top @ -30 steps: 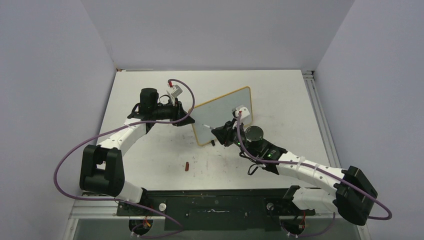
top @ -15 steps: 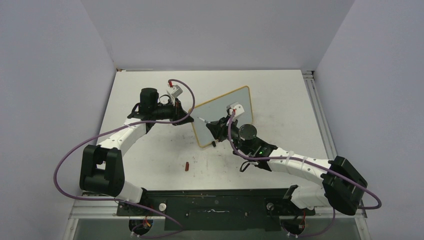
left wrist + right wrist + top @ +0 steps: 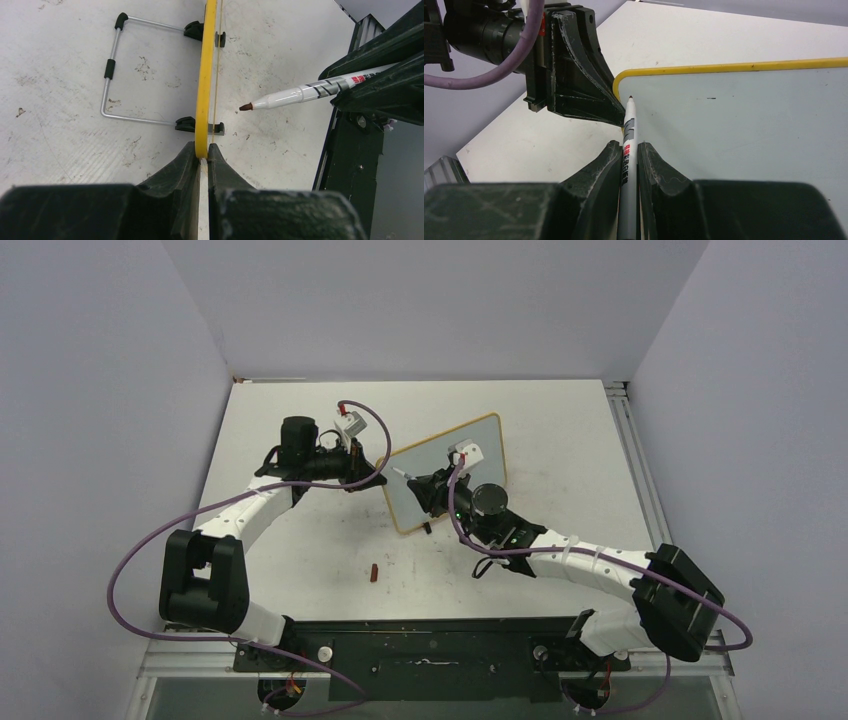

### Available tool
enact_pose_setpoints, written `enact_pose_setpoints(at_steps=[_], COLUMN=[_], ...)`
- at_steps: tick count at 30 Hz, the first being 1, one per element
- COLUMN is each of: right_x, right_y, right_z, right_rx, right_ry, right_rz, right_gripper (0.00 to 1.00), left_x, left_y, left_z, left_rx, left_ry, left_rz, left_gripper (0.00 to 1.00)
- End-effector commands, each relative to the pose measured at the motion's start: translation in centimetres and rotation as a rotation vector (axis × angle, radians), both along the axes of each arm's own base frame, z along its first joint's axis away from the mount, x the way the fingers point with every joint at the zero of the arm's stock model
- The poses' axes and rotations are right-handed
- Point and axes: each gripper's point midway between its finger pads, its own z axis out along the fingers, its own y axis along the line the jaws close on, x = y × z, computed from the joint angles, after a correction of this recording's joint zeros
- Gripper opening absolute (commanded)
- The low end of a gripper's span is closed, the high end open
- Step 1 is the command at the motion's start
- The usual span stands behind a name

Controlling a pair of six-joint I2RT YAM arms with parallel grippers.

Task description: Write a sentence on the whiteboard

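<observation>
The whiteboard (image 3: 432, 453) stands tilted on the table, its yellow frame (image 3: 205, 75) seen edge-on in the left wrist view. My left gripper (image 3: 373, 473) (image 3: 201, 152) is shut on the board's left edge. My right gripper (image 3: 420, 486) (image 3: 629, 148) is shut on a grey marker (image 3: 628, 131) (image 3: 310, 92). The marker's brown tip points at the board's upper left corner, a small gap away from the white face (image 3: 749, 115). No sentence shows on the face, only one tiny dark speck.
A small red cap (image 3: 373, 572) lies on the table in front of the board. The wire stand (image 3: 112, 75) sticks out behind the board. A metal rail (image 3: 625, 430) runs along the table's right edge, and walls close in on three sides.
My right arm has carried the marker leftward across the board to its upper left corner. My left gripper has closed on the board's edge.
</observation>
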Motion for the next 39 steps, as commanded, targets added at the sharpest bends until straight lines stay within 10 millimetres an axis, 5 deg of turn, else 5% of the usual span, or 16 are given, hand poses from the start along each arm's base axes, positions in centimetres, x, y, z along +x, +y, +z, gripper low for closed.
enact_pose_setpoints(at_steps=[1,22,33,39], right_x=[0.7,1.4,-0.5,-1.0], right_y=[1.2,1.2,0.6,0.5], right_z=[3.4,0.6,-3.7,-4.1], right_rx=[0.073,0.034,-0.021,-0.029], right_ry=[-0.079,-0.042,0.037,0.046], right_rz=[0.005,-0.029,-0.027,-0.024], right_gripper=[0.05,0.05,0.05,0.05], left_x=[0.3,0.1,0.1,0.2], left_y=[-0.3,-0.4,-0.4,-0.4], left_z=[1.5,1.4,1.5,1.5], left_rx=[0.029,0.044,0.043,0.044], left_ry=[-0.072,-0.075,-0.078,-0.076], left_rz=[-0.014,-0.023,-0.023,-0.022], left_gripper=[0.00,0.00,0.00,0.00])
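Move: The starting spot for the pen, just inside the whiteboard's upper left corner, lies about 5 cm ahead of the right hand, 5 cm to its left and 2 cm below. The left gripper on the board's edge is some 4 cm ahead, 8 cm left and 4 cm below; the board's middle is 8 cm ahead, 5 cm right and 8 cm down. The black foot clip sits 1 cm back, 2 cm right and 17 cm down. From the left hand the spot is 1 cm ahead, 3 cm right and 2 cm up. Keep the marker gripped in the right hand and ease its tip about 1 cm down and slightly forward and left, onto the whiteboard beside the left gripper. Then draw straight down the leaning face, following its slope some 2 cm back over another 4 cm of descent, with a slight wrist tilt. Keep the left gripper still, pinching the board's left edge. ##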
